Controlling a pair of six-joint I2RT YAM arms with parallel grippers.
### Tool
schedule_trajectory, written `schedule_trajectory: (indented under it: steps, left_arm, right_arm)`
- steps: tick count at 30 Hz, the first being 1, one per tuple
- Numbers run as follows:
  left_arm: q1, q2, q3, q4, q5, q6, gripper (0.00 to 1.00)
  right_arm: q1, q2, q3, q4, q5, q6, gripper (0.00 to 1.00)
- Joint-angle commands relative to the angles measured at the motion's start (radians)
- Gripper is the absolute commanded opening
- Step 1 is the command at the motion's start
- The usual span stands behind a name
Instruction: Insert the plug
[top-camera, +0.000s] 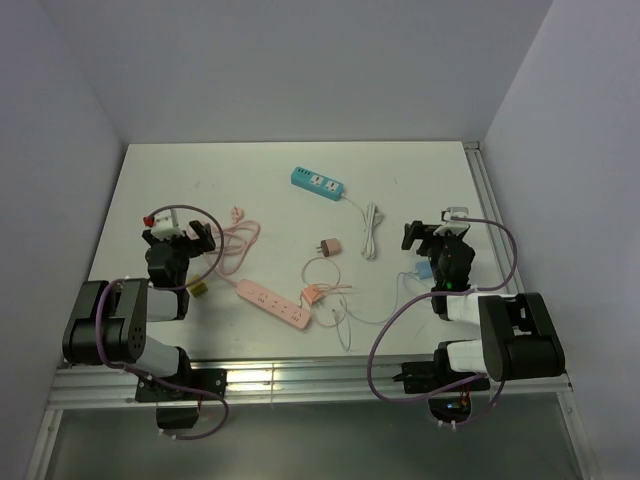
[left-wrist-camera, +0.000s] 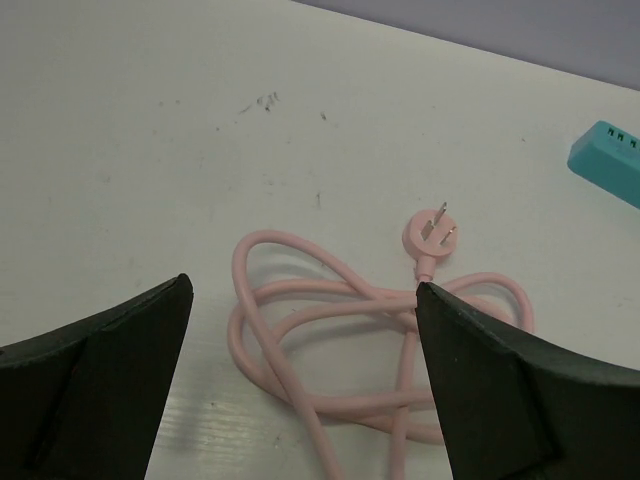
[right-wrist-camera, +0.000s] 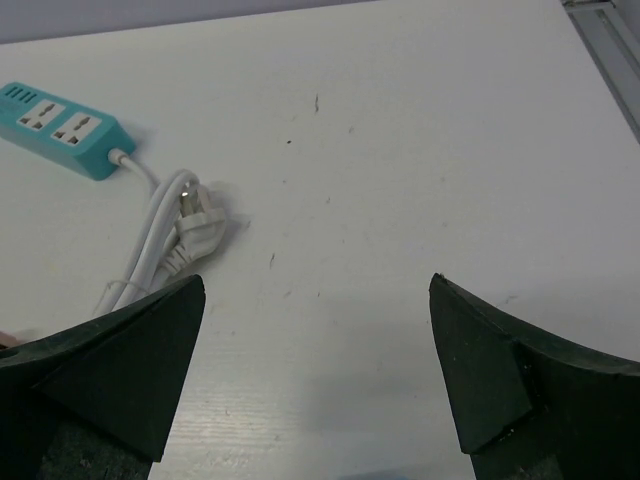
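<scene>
A pink power strip (top-camera: 273, 305) lies at the front middle of the table; its pink cord (top-camera: 238, 247) coils toward the left. The cord's pink three-pin plug (top-camera: 237, 213) lies flat and loose; in the left wrist view the plug (left-wrist-camera: 432, 233) sits just beyond the cord loops (left-wrist-camera: 330, 330). My left gripper (top-camera: 198, 236) (left-wrist-camera: 304, 286) is open and empty, low over the coil. A teal power strip (top-camera: 317, 183) (right-wrist-camera: 60, 128) lies at the back with a white cord and white plug (top-camera: 371, 230) (right-wrist-camera: 198, 218). My right gripper (top-camera: 425, 233) (right-wrist-camera: 316, 281) is open and empty over bare table, right of the white plug.
A small pink charger block (top-camera: 328, 247) and a pink connector with a thin white wire (top-camera: 316, 293) lie mid-table. A light-blue item (top-camera: 425, 270) sits under the right arm, a yellow-green item (top-camera: 200, 290) by the left arm. White walls enclose the table; a metal rail (top-camera: 487, 200) runs along its right edge.
</scene>
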Motion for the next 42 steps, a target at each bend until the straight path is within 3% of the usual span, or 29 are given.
schedule_trajectory:
  steps: [1, 20, 22, 25, 26, 28, 29, 30, 31, 32, 33, 34, 35, 36, 37, 39, 42]
  left_arm:
    - [0.001, -0.012, 0.025, 0.047, -0.032, 0.095, 0.99]
    - [0.001, -0.038, 0.006, 0.067, -0.032, 0.100, 1.00]
    - [-0.009, -0.125, 0.005, 0.012, -0.114, 0.095, 0.99]
    - [-0.069, -0.272, 0.072, -0.201, -0.264, 0.075, 0.99]
    - [-0.081, -0.310, 0.092, -0.261, -0.275, 0.036, 0.99]
    - [-0.084, -0.430, 0.160, -0.462, -0.333, -0.039, 0.99]
    - [-0.083, -0.464, 0.190, -0.552, -0.395, -0.170, 1.00]
    - [-0.083, -0.514, 0.272, -0.761, -0.451, -0.254, 1.00]
    - [-0.083, -0.533, 0.322, -0.909, -0.587, -0.344, 0.99]
    - [-0.081, -0.550, 0.373, -1.039, -0.643, -0.549, 0.99]
    - [-0.080, -0.550, 0.475, -1.320, -0.676, -0.639, 1.00]
    - [-0.078, -0.548, 0.520, -1.432, -0.693, -0.714, 1.00]
    - [-0.072, -0.544, 0.561, -1.529, -0.684, -0.826, 1.00]
    - [-0.068, -0.533, 0.635, -1.705, -0.664, -0.857, 1.00]
    - [-0.063, -0.530, 0.664, -1.740, -0.627, -0.857, 0.99]
    - [-0.048, -0.519, 0.697, -1.740, -0.440, -0.694, 0.99]
    - [-0.046, -0.502, 0.695, -1.804, -0.310, -0.675, 0.98]
  right_arm:
    - [-0.002, -0.009, 0.028, 0.075, 0.037, -0.026, 1.00]
    - [-0.002, -0.011, 0.024, 0.086, 0.042, -0.029, 1.00]
    - [0.013, -0.026, 0.006, 0.104, 0.165, -0.035, 1.00]
    - [0.152, -0.163, 0.022, 0.002, 0.374, -0.086, 1.00]
    - [0.175, -0.200, 0.050, -0.178, 0.432, -0.081, 1.00]
    - [0.185, -0.285, 0.138, -0.352, 0.470, 0.034, 1.00]
    - [0.183, -0.320, 0.166, -0.502, 0.502, 0.077, 1.00]
    - [0.183, -0.336, 0.195, -0.582, 0.508, 0.171, 1.00]
    - [0.185, -0.346, 0.261, -0.662, 0.496, 0.207, 1.00]
    - [0.182, -0.356, 0.297, -0.815, 0.467, 0.235, 1.00]
    - [0.182, -0.356, 0.380, -0.913, 0.484, 0.315, 1.00]
    - [0.182, -0.351, 0.419, -1.018, 0.508, 0.397, 1.00]
    - [0.174, -0.345, 0.442, -1.133, 0.493, 0.440, 1.00]
    - [0.157, -0.346, 0.464, -1.146, 0.352, 0.401, 1.00]
    - [0.147, -0.350, 0.470, -1.154, 0.277, 0.385, 1.00]
    - [0.145, -0.343, 0.520, -1.212, 0.112, 0.367, 1.00]
    - [0.166, -0.316, 0.571, -1.307, 0.022, 0.361, 1.00]
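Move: Slightly behind the open left hand and well below it lies the yellow plug, about 8 cm back, 1 cm right and 9 cm down. The pink cord is some 5 cm ahead and 8 cm right, the pink plug about 15 cm ahead and 9 cm right. Almost under the open right hand is the blue plug, roughly 2 cm back, 2 cm right and 10 cm down; the white cable bundle lies about 9 cm ahead and 11 cm left. Lifting off from a near-still wait, both open hands rise fast over the table, touching nothing: the left climbs about 17 cm, easing back and left, rolls left side down and swings counter-clockwise, each some 30 degrees, then starts to sink. The right climbs about 11 cm, then dips slightly, moving left and back as its fingers tip down. ##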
